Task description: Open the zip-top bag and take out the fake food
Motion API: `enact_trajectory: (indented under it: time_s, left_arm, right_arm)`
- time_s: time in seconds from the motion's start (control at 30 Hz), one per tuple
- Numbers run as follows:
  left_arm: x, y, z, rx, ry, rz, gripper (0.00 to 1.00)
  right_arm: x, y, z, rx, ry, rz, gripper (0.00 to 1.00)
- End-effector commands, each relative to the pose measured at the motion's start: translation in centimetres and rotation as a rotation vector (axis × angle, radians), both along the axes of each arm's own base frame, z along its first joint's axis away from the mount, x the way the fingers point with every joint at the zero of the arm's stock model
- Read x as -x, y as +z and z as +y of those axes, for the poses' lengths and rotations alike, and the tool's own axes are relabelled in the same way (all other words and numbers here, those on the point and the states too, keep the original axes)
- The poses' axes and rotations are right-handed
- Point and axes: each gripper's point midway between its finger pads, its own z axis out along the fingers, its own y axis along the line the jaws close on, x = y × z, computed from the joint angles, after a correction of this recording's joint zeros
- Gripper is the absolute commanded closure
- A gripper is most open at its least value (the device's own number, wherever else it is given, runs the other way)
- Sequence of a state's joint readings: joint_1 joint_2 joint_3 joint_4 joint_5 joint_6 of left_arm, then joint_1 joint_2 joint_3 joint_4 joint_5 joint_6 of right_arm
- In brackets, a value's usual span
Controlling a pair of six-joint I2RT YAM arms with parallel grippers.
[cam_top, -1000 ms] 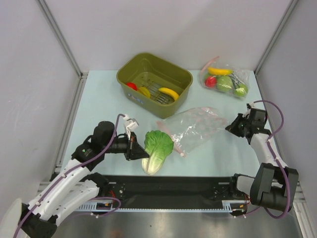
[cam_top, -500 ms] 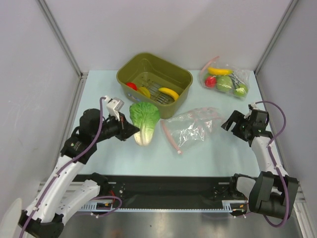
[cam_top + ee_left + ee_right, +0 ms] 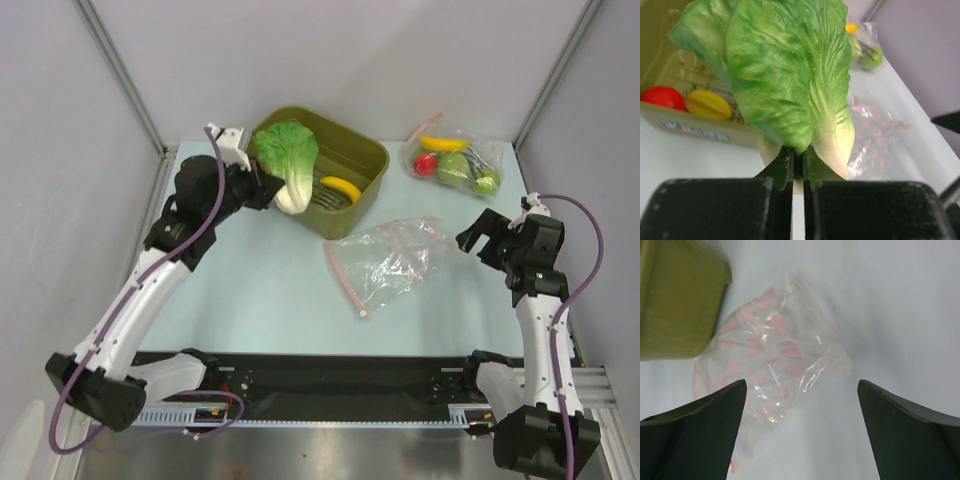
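My left gripper (image 3: 262, 186) (image 3: 798, 156) is shut on the stem end of the green-white cabbage (image 3: 287, 162) (image 3: 790, 75) and holds it over the olive bin (image 3: 370, 160) (image 3: 655, 60). In the bin lie a yellow banana (image 3: 341, 188), a red fruit (image 3: 661, 96) and a small yellow piece (image 3: 708, 103). The zip-top bag (image 3: 392, 260) (image 3: 775, 360), clear with pink spots, lies flat on the table with its pink zip strip (image 3: 343, 278) toward the left. My right gripper (image 3: 481, 233) (image 3: 801, 390) stands open just right of the bag, holding nothing.
A second clear bag (image 3: 453, 158) with a banana, a red fruit and green fruits lies at the back right (image 3: 865, 47). Grey walls close in the table on the left, back and right.
The left arm lifted the cabbage from the table's front up and back over the bin. The right gripper opened, let go of the bag and rose.
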State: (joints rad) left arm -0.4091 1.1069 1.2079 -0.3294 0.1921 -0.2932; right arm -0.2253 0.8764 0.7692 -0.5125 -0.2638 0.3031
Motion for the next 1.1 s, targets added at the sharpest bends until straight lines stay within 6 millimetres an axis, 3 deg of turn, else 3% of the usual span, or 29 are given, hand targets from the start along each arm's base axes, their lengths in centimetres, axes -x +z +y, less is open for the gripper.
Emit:
enact_trajectory:
  time_s: [0.0, 0.03, 0.07, 0.1, 0.13, 0.17, 0.3, 0.4, 0.47, 0.53, 0.57, 0.63, 0.67, 0.9, 1.07]
  left_arm:
    - [-4.7, 5.8, 0.1, 0.055, 0.102, -0.184, 1.00]
    - [-6.5, 4.7, -0.4, 0.061, 0.118, -0.159, 1.00]
    - [-7.8, 5.9, -0.7, 0.082, 0.135, -0.199, 1.00]
    - [-8.8, 5.8, -0.9, 0.086, 0.147, -0.197, 1.00]
    - [-10.9, 3.6, -1.7, 0.070, 0.159, -0.146, 1.00]
    - [-12.0, 4.9, -2.0, 0.083, 0.167, -0.166, 1.00]
    - [-16.9, 1.1, -2.9, 0.031, 0.243, -0.057, 1.00]
    - [-19.0, -2.0, -3.5, -0.004, 0.265, 0.002, 1.00]
    - [-19.5, -3.0, -4.0, -0.020, 0.261, 0.027, 0.98]
    - [-19.6, -4.5, -4.7, -0.038, 0.241, 0.054, 0.82]
    - [-19.4, -4.8, -5.1, -0.049, 0.228, 0.055, 0.53]
    - [-19.1, -5.4, -5.5, -0.074, 0.213, 0.057, 0.27]
    - [-18.9, -5.5, -5.7, -0.084, 0.210, 0.057, 0.04]
    - [-16.6, -4.6, -4.8, -0.092, 0.200, 0.046, 0.00]
    - [-12.5, -3.2, -2.0, -0.076, 0.222, 0.013, 0.00]
  right_arm:
    - [-0.2, 3.5, 0.8, -0.034, 0.022, -0.078, 0.01]
    - [-0.2, 3.8, 1.2, -0.052, 0.041, -0.084, 0.01]
    - [-0.2, 4.0, 1.5, -0.059, 0.052, -0.091, 0.01]
    - [-0.2, 4.2, 1.7, -0.065, 0.063, -0.098, 0.01]
    - [-0.1, 4.5, 2.1, -0.077, 0.075, -0.102, 0.01]
    - [-0.1, 4.5, 2.2, -0.077, 0.077, -0.102, 0.00]
    - [0.4, 5.0, 3.0, -0.086, 0.105, -0.115, 0.00]
    - [0.9, 5.3, 3.4, -0.082, 0.119, -0.127, 0.00]
    - [1.1, 5.3, 3.6, -0.080, 0.127, -0.125, 0.00]
    - [1.2, 5.2, 3.6, -0.079, 0.128, -0.119, 0.00]
    - [1.2, 5.2, 3.6, -0.079, 0.130, -0.119, 0.00]
    - [1.2, 5.1, 3.7, -0.081, 0.136, -0.118, 0.00]
    - [1.2, 5.1, 3.7, -0.080, 0.138, -0.117, 0.00]
    - [1.0, 5.2, 3.9, -0.074, 0.153, -0.125, 0.00]
    - [0.7, 5.8, 3.9, -0.053, 0.165, -0.152, 0.00]
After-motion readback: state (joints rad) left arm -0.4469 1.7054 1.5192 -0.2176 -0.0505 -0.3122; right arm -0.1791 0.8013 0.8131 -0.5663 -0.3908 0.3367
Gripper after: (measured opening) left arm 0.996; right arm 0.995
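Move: The olive bin's middle lies about 24 cm ahead of the left hand, 12 cm to its right and 24 cm below, with the lettuce already held by its white base. From that hand the banana in the bin is 23 cm ahead and 20 cm right, the yellow fruit 24 ahead and 5 right, and the tomato 25 ahead and 2 left, all roughly 27 below. From the right hand the bin's middle is some 28 cm ahead, 43 cm left and 8 cm lower. Swing the left gripper, keeping its hold on the lettuce, quickly forward over the bin by about 19 cm, drifting a little right, then sink some 10 cm late in the reach as the fingers turn slightly left and tip down. Open wide to let go of the lettuce, then start drawing back and slightly up. Meanwhile lift the open, empty right gripper about 3 cm and shift it as far left. ##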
